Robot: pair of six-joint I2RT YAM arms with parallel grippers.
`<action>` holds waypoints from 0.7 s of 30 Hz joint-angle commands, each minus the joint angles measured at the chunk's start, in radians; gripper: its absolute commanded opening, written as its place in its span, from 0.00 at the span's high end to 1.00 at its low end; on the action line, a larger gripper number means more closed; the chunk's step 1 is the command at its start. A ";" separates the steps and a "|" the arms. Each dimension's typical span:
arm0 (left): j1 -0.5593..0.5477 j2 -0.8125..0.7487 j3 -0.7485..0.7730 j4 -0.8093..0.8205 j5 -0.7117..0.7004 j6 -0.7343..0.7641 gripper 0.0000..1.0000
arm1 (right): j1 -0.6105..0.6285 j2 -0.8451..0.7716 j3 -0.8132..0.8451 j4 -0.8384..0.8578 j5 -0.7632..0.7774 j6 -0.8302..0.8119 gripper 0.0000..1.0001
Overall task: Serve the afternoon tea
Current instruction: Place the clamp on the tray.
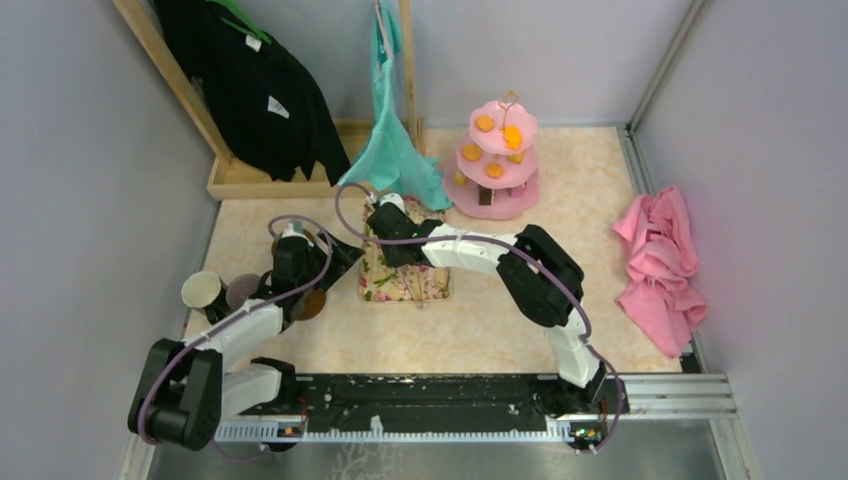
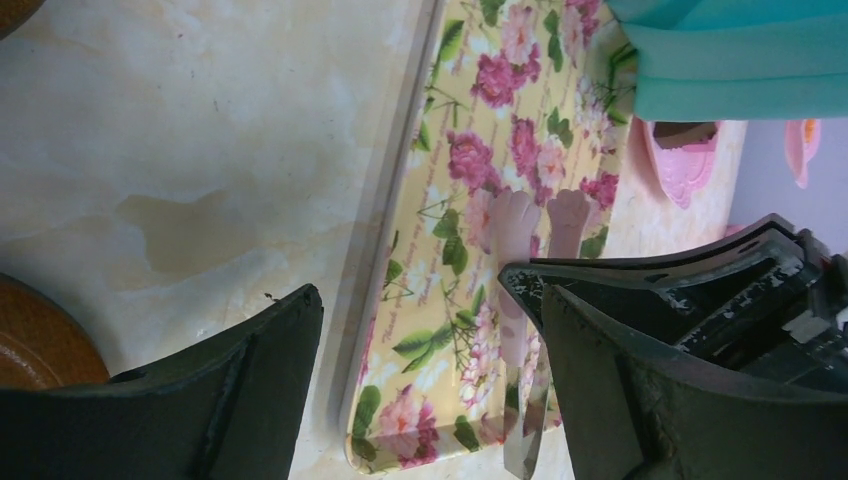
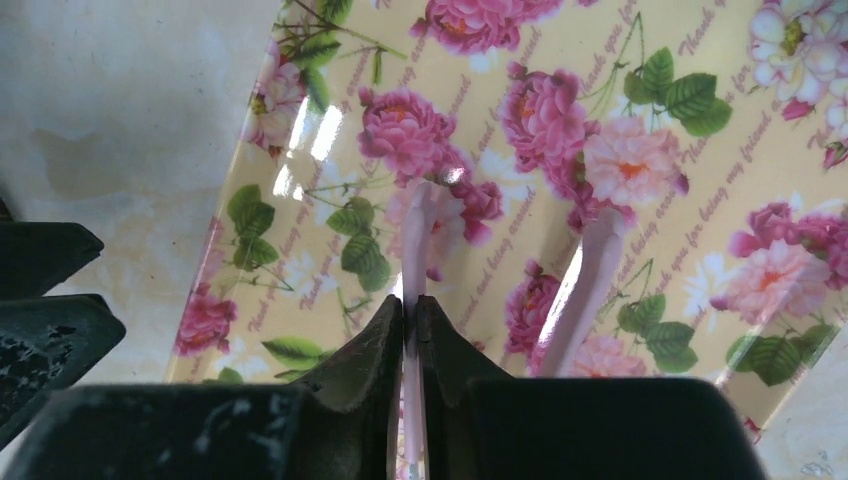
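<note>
A pink three-tier stand (image 1: 497,165) with orange snacks (image 1: 484,123) stands at the back. A floral tray (image 1: 405,280) lies mid-table and carries two pink-handled utensils. My right gripper (image 3: 411,305) is shut on one utensil's handle (image 3: 417,225). The other utensil (image 3: 592,265) lies free beside it on the tray (image 3: 330,130). My left gripper (image 2: 428,300) stands open over the tray's near-left corner (image 2: 400,400), with nothing between its fingers. A cream mug (image 1: 203,290), a mauve-grey mug (image 1: 243,291) and a brown saucer (image 1: 311,304) sit at the left. In the left wrist view a saucer (image 2: 40,345) shows at the left edge.
A teal cloth (image 1: 395,145) hangs from a wooden rack just behind the tray, and a black garment (image 1: 255,80) hangs at the back left. A crumpled pink cloth (image 1: 662,262) lies at the right. Walls close in both sides.
</note>
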 commanded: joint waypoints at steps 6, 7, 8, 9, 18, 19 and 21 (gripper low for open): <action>0.005 0.049 -0.012 0.055 0.001 0.010 0.14 | 0.005 0.001 0.034 0.034 0.010 -0.011 0.68; 0.005 0.049 -0.010 0.055 0.004 0.008 0.14 | 0.004 -0.007 0.025 0.037 0.011 -0.012 0.66; 0.005 0.049 -0.010 0.056 0.006 0.005 0.15 | 0.004 -0.016 0.008 0.046 0.014 -0.014 0.64; 0.005 0.047 -0.010 0.055 0.008 0.002 0.15 | 0.005 -0.030 -0.004 0.054 0.016 -0.017 0.63; 0.002 0.028 0.009 0.017 -0.015 0.006 0.15 | 0.030 -0.167 -0.127 0.088 0.064 -0.019 0.57; 0.001 0.028 0.012 0.012 -0.021 0.008 0.15 | 0.034 -0.181 -0.142 0.093 0.069 -0.017 0.56; 0.000 0.030 0.019 0.003 -0.028 0.009 0.15 | 0.045 -0.211 -0.177 0.103 0.082 -0.011 0.57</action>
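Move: The right hand, low over the tray, holds one arm of the pink-pawed clamp in its fingers; the tray's middle lies some 2 cm ahead, 1 cm to the right and 2 cm below, and the clamp's middle is 2 cm back, 2 cm right and 1 cm below. The cake stand's middle is roughly 15 cm ahead, 19 cm right and 11 cm higher; the brown coaster lies 8 cm back and 19 cm left, 3 cm below. From the left hand, the tray's middle is about 11 cm right, 1 cm ahead and 5 cm lower. The right hand at first stays almost in place low over the tray while its fingers, nearly shut at the outset, part to a little under half open and let go of the clamp's arm. Then it draws off about 3 cm to the right and back, away from the tray's middle, dipping by about 1 cm and rising again, with the wrist attitude kept and the open fingertips still on either side of that clamp arm. ##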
